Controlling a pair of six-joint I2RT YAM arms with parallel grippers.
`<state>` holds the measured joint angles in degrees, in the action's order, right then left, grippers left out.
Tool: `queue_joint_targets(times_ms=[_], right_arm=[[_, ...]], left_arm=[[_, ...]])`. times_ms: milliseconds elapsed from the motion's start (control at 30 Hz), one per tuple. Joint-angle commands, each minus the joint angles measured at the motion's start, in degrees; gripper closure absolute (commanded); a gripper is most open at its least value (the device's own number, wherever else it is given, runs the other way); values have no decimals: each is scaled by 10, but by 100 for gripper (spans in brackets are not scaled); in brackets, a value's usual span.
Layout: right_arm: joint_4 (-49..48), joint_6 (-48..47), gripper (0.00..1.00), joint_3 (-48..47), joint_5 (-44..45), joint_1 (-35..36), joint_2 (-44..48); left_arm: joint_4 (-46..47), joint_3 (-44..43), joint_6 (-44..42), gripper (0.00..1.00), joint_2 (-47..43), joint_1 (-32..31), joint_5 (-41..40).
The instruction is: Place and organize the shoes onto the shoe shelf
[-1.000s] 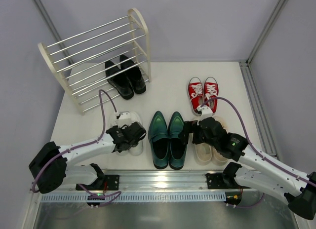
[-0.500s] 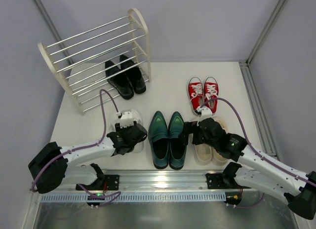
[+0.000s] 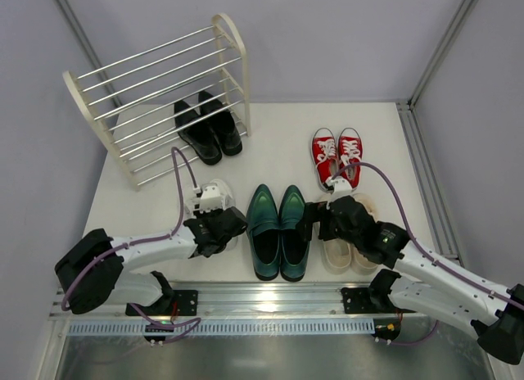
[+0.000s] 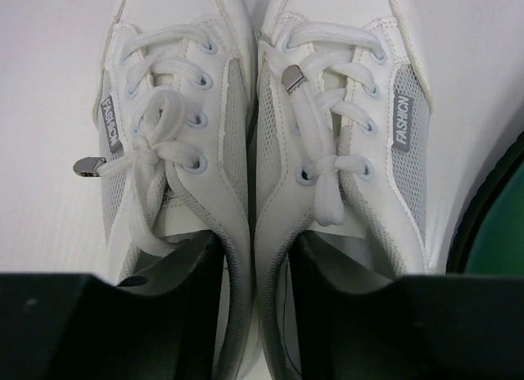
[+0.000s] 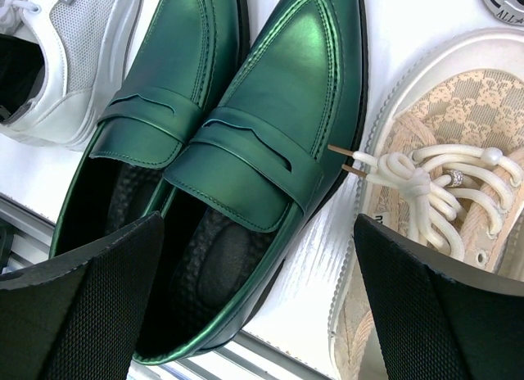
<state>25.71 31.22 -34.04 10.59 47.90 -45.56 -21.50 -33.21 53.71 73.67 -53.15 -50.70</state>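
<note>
The white sneakers (image 3: 211, 193) (image 4: 327, 151) stand side by side at the front left. My left gripper (image 3: 219, 226) (image 4: 255, 314) has one finger down in each shoe's opening, shut on the two inner walls, which press together. The dark green loafers (image 3: 278, 224) (image 5: 246, 134) stand in the middle. My right gripper (image 3: 323, 220) (image 5: 258, 314) hangs open above the right loafer's heel and the gap to the beige sneakers (image 3: 348, 249) (image 5: 442, 192), holding nothing. Red sneakers (image 3: 336, 155) lie further back. Black dress shoes (image 3: 207, 128) sit low inside the shoe shelf (image 3: 82, 97).
The shelf stands at the back left with its upper silver rods (image 3: 164, 65) bare. A metal rail (image 3: 270, 298) runs along the near edge by the arm bases. Grey walls close in on both sides and at the back.
My left gripper has slid a little toward the back over the white sneakers, and its fingers have closed in on the shoes' inner walls. The right arm has not moved.
</note>
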Motion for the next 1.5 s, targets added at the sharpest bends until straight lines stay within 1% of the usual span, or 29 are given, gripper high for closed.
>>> queue_joint_targets(times_ms=[0,33,67,100,167,267,367,467,533,567,600,667,733,767,800,867,933,1033,1067,1167,1300,1467], right_arm=[[-15,5,3,1,7,4,13],[-15,6,3,3,7,3,15],[-15,6,2,4,7,2,16],[-15,6,2,5,7,2,17],[-13,7,2,7,7,3,21],[-11,7,2,9,8,3,22],[-11,5,3,6,7,3,23],[-14,2,2,6,5,3,23],[-17,-2,2,6,5,3,22],[-18,-4,2,6,3,3,21],[-19,-5,2,6,3,3,22],[-25,-11,3,9,3,3,24],[-24,-16,3,8,3,1,24],[-28,-20,3,8,3,2,25],[-29,-25,2,7,0,2,23],[-30,-33,3,2,-1,2,20],[-27,-44,3,-12,-1,1,12],[-27,-58,3,-27,-12,1,-8],[-31,-58,3,-30,-15,1,-18],[-40,-59,3,-35,-28,1,-28],[-42,-60,3,-31,-30,1,-29],[-39,-63,2,-25,-29,0,-30]], left_arm=[[23,1,43,69,16,2,-25],[26,6,46,75,17,1,-22],[28,10,53,92,16,2,-25],[28,14,61,100,14,1,-28],[14,15,71,100,-1,0,-39],[-32,11,103,100,-30,-16,-83],[-67,6,116,100,-69,-14,-128],[-109,-23,108,100,-84,0,-158],[-114,-39,91,100,-92,7,-171],[-106,-45,55,100,-95,10,-172],[-72,-46,32,100,-100,20,-172],[-43,-48,-24,100,-117,38,-164],[-6,-48,-55,100,-130,80,-157],[7,-48,-70,100,-145,95,-140],[31,-49,-98,100,-150,129,-129],[50,-54,-120,100,-159,158,-110],[63,-73,-144,100,-152,196,-96],[90,-86,-191,100,-125,233,-59],[118,-86,-202,100,-116,255,-43],[159,-80,-214,100,-95,293,11],[189,-79,-221,100,-71,309,34],[208,-107,-240,100,-42,317,39]])
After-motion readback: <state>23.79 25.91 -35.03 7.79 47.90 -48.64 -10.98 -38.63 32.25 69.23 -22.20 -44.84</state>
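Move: The left hand is over the openings of the white shoe pair, the pair's middle being about 2 cm ahead, dead centre sideways and 3 cm below. The green shoes stand some 18 cm to its right and 2 cm nearer. The black shoes on the shelf are about 27 cm ahead and 1 cm left; the shelf's free spot is roughly 22 cm ahead, 14 cm left. From the right hand, the white shoes lie about 25 cm left, 1 cm ahead, 11 cm below. The left fingers shut on the two inner side walls of the white shoes and pinch them together. Keeping that grip, the left hand eases back slightly, then lifts about 9 cm while swinging left some 12 cm and forward towards the free spot beside the black shoes, turning counter-clockwise by 15 degrees or so; last it sinks a couple of centimetres, still going forward. ##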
